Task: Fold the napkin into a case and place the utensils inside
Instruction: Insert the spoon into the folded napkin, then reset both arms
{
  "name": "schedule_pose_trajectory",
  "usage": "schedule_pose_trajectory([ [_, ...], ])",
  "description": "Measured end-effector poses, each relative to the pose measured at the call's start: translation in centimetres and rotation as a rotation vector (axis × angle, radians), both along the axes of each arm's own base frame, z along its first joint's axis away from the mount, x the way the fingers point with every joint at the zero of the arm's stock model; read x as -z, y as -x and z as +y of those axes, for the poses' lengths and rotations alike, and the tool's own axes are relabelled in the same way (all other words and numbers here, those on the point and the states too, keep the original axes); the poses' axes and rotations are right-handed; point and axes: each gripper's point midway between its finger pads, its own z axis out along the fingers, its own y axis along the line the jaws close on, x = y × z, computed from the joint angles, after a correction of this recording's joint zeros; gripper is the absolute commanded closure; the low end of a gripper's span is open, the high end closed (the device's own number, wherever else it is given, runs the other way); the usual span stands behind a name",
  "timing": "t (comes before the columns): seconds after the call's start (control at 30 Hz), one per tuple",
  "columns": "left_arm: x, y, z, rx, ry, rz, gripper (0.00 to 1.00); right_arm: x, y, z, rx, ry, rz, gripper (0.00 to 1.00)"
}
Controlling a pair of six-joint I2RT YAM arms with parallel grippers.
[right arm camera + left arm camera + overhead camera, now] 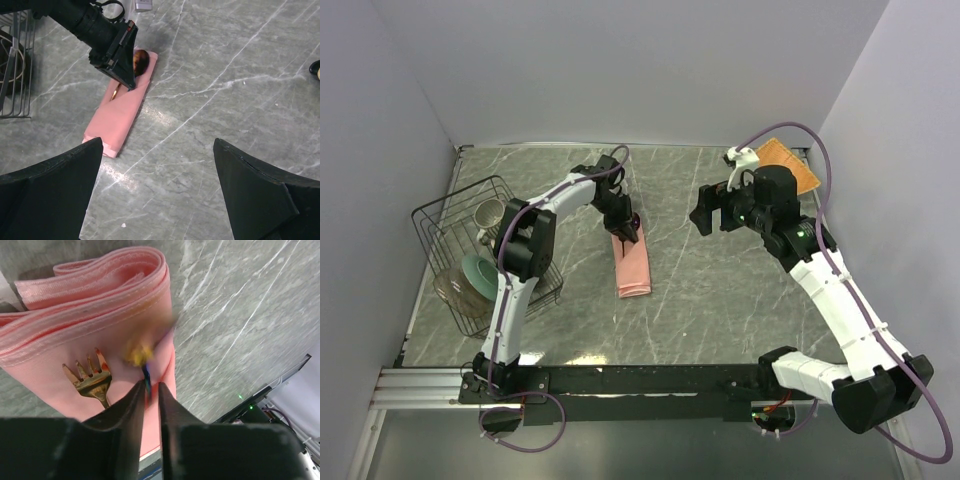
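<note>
The salmon-pink napkin lies folded into a narrow case (632, 265) (100, 300) (120, 115) on the grey marble table. The gold fork (92, 377) has its tines sticking out of the case's far end. The gold spoon (139, 354) is blurred beside it, bowl over the cloth, and the bowl (140, 59) also shows in the right wrist view. My left gripper (626, 232) (151, 386) hovers at the case's far end, jaws a narrow slit apart, with the spoon's purplish handle loose between the tips. My right gripper (710, 215) (158, 141) hangs wide open and empty to the right.
A black wire rack (480, 250) (15, 65) with crockery stands at the table's left side. An orange-tan woven mat (790, 165) lies in the far right corner. Grey walls close in the left, back and right.
</note>
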Motion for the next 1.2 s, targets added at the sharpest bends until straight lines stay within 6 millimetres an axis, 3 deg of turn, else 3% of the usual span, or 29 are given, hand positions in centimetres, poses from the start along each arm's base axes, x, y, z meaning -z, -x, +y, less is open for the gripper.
schedule_pose_trajectory([
  [0.3, -1.1, -0.7, -0.3, 0.000, 0.001, -0.041, 0.67, 0.3, 0.2, 0.0, -0.004, 0.000, 0.006, 0.00],
  [0.47, -3.7, -1.4, 0.5, 0.003, -0.030, -0.135, 0.38, 0.3, 0.2, 0.0, -0.004, 0.001, 0.006, 0.00],
  [0.53, -5.9, -2.3, 1.0, 0.004, -0.042, -0.208, 0.31, 0.3, -0.1, 0.0, -0.003, 0.000, 0.005, 0.00],
  [0.57, -7.2, -2.9, 1.2, 0.005, -0.043, -0.253, 0.11, 0.3, -0.2, -0.1, -0.003, -0.001, 0.005, 0.00],
  [0.6, -9.1, -3.7, 1.4, 0.004, -0.040, -0.313, 0.03, 0.3, -0.5, -0.1, 0.000, -0.002, 0.006, 0.00],
  [0.73, -17.4, -6.8, 3.1, -0.019, -0.031, -0.586, 0.01, 0.3, -2.1, -0.8, 0.022, -0.015, 0.014, 0.00],
  [0.9, -26.9, -7.6, 8.6, -0.057, -0.032, -0.846, 0.01, 0.4, -5.3, -2.5, 0.080, -0.068, 0.039, 0.00],
  [1.0, -29.9, -8.1, 14.3, -0.104, -0.084, -0.938, 0.01, 1.1, -7.5, -4.6, 0.146, -0.117, 0.079, 0.00],
  [1.1, -29.7, -8.2, 19.7, -0.170, -0.179, -0.929, 0.01, 3.3, -8.9, -7.3, 0.231, -0.147, 0.149, 0.00],
  [1.2, -26.3, -7.5, 22.6, -0.189, -0.267, -0.839, 0.01, 6.1, -8.2, -9.3, 0.285, -0.150, 0.216, 0.00],
])
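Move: Just ahead of the left hand, about 4 cm forward and 2 cm to its right, lies the spoon's bowl. The fork's head is some 2 cm ahead and 2 cm left, and the folded napkin's middle about 5 cm back and 1 cm right, all a centimetre or two lower. The dish rack's middle stands roughly 35 cm left and 5 cm back. From the right hand the bowl is about 12 cm forward, 17 cm left and 25 cm below. Opening wide from a grip already loosening at the spoon, the left fingers come free and the hand rises, slowly then fast, about 30 cm, drifting forward. It then swings some 20 cm left towards the dish rack, sinking slightly at the end, its fingers tipping up from down to forward by some 50 degrees. Late on, the open right hand moves right, forward and down, away from the napkin. ##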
